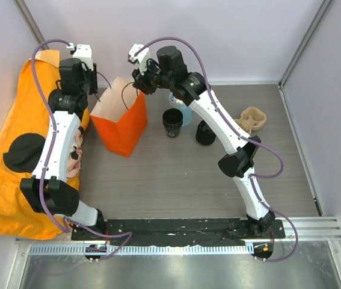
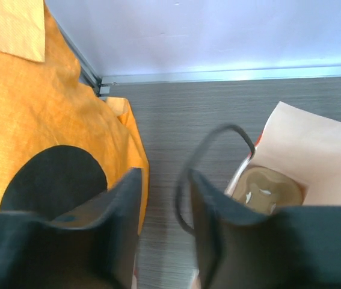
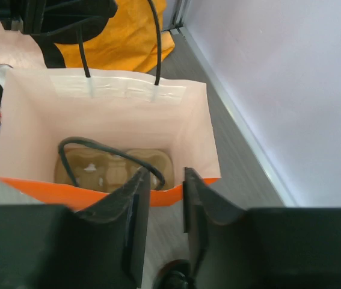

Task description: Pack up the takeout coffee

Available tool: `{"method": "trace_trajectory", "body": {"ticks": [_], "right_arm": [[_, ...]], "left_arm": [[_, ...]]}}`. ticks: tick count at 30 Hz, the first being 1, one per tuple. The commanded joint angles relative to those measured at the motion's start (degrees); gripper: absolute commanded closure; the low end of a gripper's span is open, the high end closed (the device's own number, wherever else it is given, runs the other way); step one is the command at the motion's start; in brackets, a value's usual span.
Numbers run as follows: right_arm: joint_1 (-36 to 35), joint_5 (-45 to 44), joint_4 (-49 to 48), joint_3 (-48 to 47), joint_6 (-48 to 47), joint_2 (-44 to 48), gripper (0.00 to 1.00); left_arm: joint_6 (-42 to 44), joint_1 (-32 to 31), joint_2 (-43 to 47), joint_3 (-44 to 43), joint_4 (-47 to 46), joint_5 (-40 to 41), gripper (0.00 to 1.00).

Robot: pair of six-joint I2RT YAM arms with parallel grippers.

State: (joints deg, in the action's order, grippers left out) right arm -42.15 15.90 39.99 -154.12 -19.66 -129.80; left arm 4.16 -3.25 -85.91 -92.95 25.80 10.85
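Observation:
An orange paper bag stands open between my two grippers, its pale inside facing up. A cardboard cup carrier lies at its bottom. My left gripper is open beside the bag's left rim, with one black handle loop blurred just off its right finger. My right gripper is open a little over the near orange rim. The other handle droops into the bag by its left finger. A black coffee cup and a blue cup stand right of the bag.
An orange cloth with a black disc covers the table's left side. A dark lid-like piece and a second cardboard carrier sit to the right. Walls close off the back and both sides.

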Motion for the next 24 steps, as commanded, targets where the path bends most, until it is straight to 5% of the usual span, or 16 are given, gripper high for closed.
{"method": "trace_trajectory", "body": {"ticks": [1,2,5,7,12,17,24], "right_arm": [[0.0,-0.3,-2.9,-2.7,0.7,0.3,0.54],[0.0,-0.2,-2.3,-3.0,0.8,0.4,0.37],[0.0,1.3,-0.7,-5.2,1.5,1.5,0.07],[-0.1,2.0,0.0,-6.8,1.8,2.9,0.0],[0.0,5.8,3.6,-7.2,2.3,6.7,0.0],[4.7,11.3,6.9,-1.3,4.4,13.3,0.0],[20.9,20.0,6.9,21.0,4.8,30.2,0.0]], "left_arm": [[-1.4,0.4,0.0,-1.6,-4.1,-1.4,0.42],[-1.5,0.4,0.1,-2.0,-4.0,-1.5,0.37],[-1.7,0.4,0.2,-4.4,-2.4,-1.8,0.21],[-1.8,0.5,0.7,-7.0,-0.8,-2.6,0.16],[-2.7,0.4,2.3,-13.9,4.4,-5.9,0.08],[1.5,0.2,4.8,-19.0,13.3,-26.7,0.0],[17.9,-14.3,4.9,-21.2,30.3,-33.5,0.0]]}}
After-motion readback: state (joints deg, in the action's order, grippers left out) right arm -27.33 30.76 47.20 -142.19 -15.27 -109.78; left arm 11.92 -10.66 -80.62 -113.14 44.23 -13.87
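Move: The paper bag, with a cup tray inside, stands under both hands, its two handles at their barely parted fingers. Its middle lies about 8 cm to the left hand's right, 4 cm back and 18 cm down; from the right hand it is some 6 cm left, 1 cm back and 19 cm down. Also from the right hand, the near black cup stands about 12 cm right and 4 cm ahead, the blue straw cup 16 cm right and 9 cm ahead, both some 30 cm down. Both hands spread their fingers wide and let go of the bag's handles, then lift clear, the left rising about 12 cm and swinging right and back across above the bag, turning roughly 30 degrees clockwise. The right climbs some 8 cm, easing back a little as it starts, then sweeps quickly about 14 cm to the right, away from the bag to the side where the cups stand. ##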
